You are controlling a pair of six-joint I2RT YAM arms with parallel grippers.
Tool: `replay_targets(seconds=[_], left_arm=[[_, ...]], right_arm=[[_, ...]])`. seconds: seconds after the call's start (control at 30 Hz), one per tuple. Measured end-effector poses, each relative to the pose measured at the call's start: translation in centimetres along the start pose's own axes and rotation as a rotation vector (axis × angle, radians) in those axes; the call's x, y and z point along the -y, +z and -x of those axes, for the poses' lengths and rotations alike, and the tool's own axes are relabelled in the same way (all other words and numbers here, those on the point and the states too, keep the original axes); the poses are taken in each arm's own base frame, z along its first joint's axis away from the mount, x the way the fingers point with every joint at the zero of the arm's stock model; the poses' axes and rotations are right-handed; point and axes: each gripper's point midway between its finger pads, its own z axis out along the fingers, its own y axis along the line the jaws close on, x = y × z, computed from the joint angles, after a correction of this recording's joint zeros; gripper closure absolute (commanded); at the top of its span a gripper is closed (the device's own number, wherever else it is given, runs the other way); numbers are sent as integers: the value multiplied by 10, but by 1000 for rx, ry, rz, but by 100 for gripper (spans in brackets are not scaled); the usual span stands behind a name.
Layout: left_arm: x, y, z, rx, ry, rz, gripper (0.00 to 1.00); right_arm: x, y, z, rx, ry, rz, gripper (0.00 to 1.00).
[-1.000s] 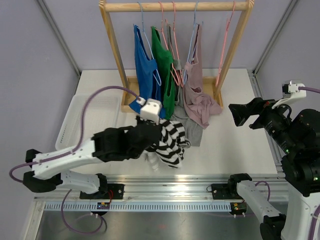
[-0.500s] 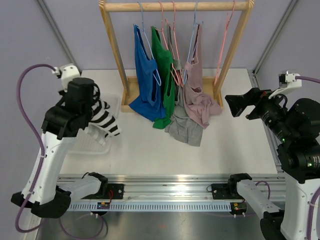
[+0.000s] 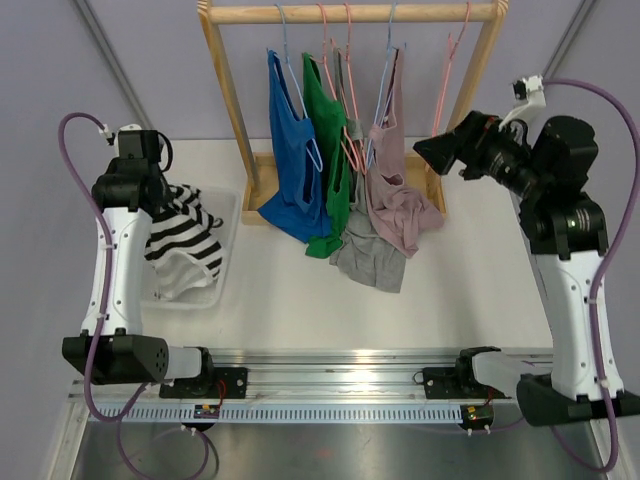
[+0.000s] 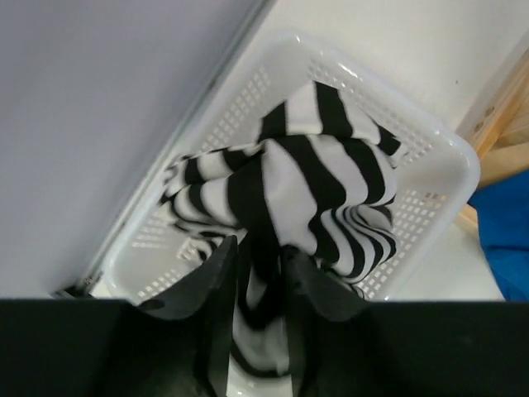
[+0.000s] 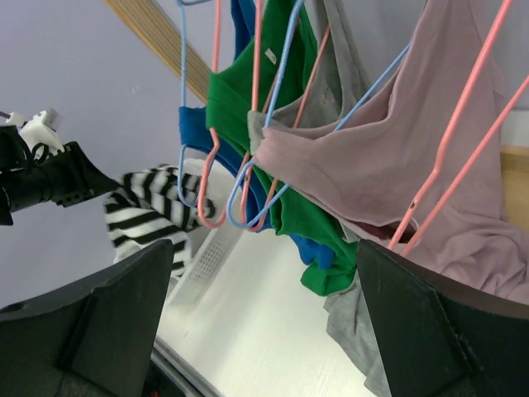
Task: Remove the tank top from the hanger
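The black-and-white striped tank top lies bunched in the white basket at the table's left. My left gripper hangs right over it, its jaws slightly apart, a fold of the striped cloth still between them. High at the right, my right gripper is wide open and empty, level with the clothes and pointing at them. A bare pink hanger hangs at the right end of the wooden rack.
Blue, green, mauve and grey tops hang on pink and blue hangers, their hems trailing onto the table. The rack's base stands just right of the basket. A grey wall runs along the left.
My left arm swung the striped top from the table's middle over to the basket and lowered it in; its jaws have parted. My right arm rose and moved toward the rack.
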Motion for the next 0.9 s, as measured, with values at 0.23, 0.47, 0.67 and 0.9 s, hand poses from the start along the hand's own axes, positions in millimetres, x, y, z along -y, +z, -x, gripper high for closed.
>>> replay_targets(seconds=[0.23,0.47,0.67,0.9], left_arm=[[12,9,-19,-67,4,-65,1],[21,-31,-28,-26,-16,-240,1],[18,-82,-40,74,-5,-361,1],[32,-97,-55,83,62,-446,1]], right_arm=[[8,69,30,-38,32,-19,2],[-27,142,33,-37,-67,-127,13],[7,175,9,-51,-152,-376,23],[46,178,4,-59,-242,-551,60]])
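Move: Ahead of the right hand by about 17 cm, and 7 cm to its left and 3 cm lower, is the light-blue hanger of the mauve tank top. Level with that hanger, the bare pink hanger is some 11 cm to its right and the grey tank top's pink hanger roughly 8 cm to its left. The left hand still holds the striped tank top; the basket's middle is about 18 cm below it and 4 cm ahead, neither left nor right. Opening wide while dipping about 2 cm, the left hand lets go of the striped tank top over the basket, then draws back and right. The right hand reaches some 17 cm forward, rising as it swings left, then sinks and eases back right to the mauve tank top's blue hanger, rolling left side down, turning clockwise about 25 degrees and half closing around the hanger. ##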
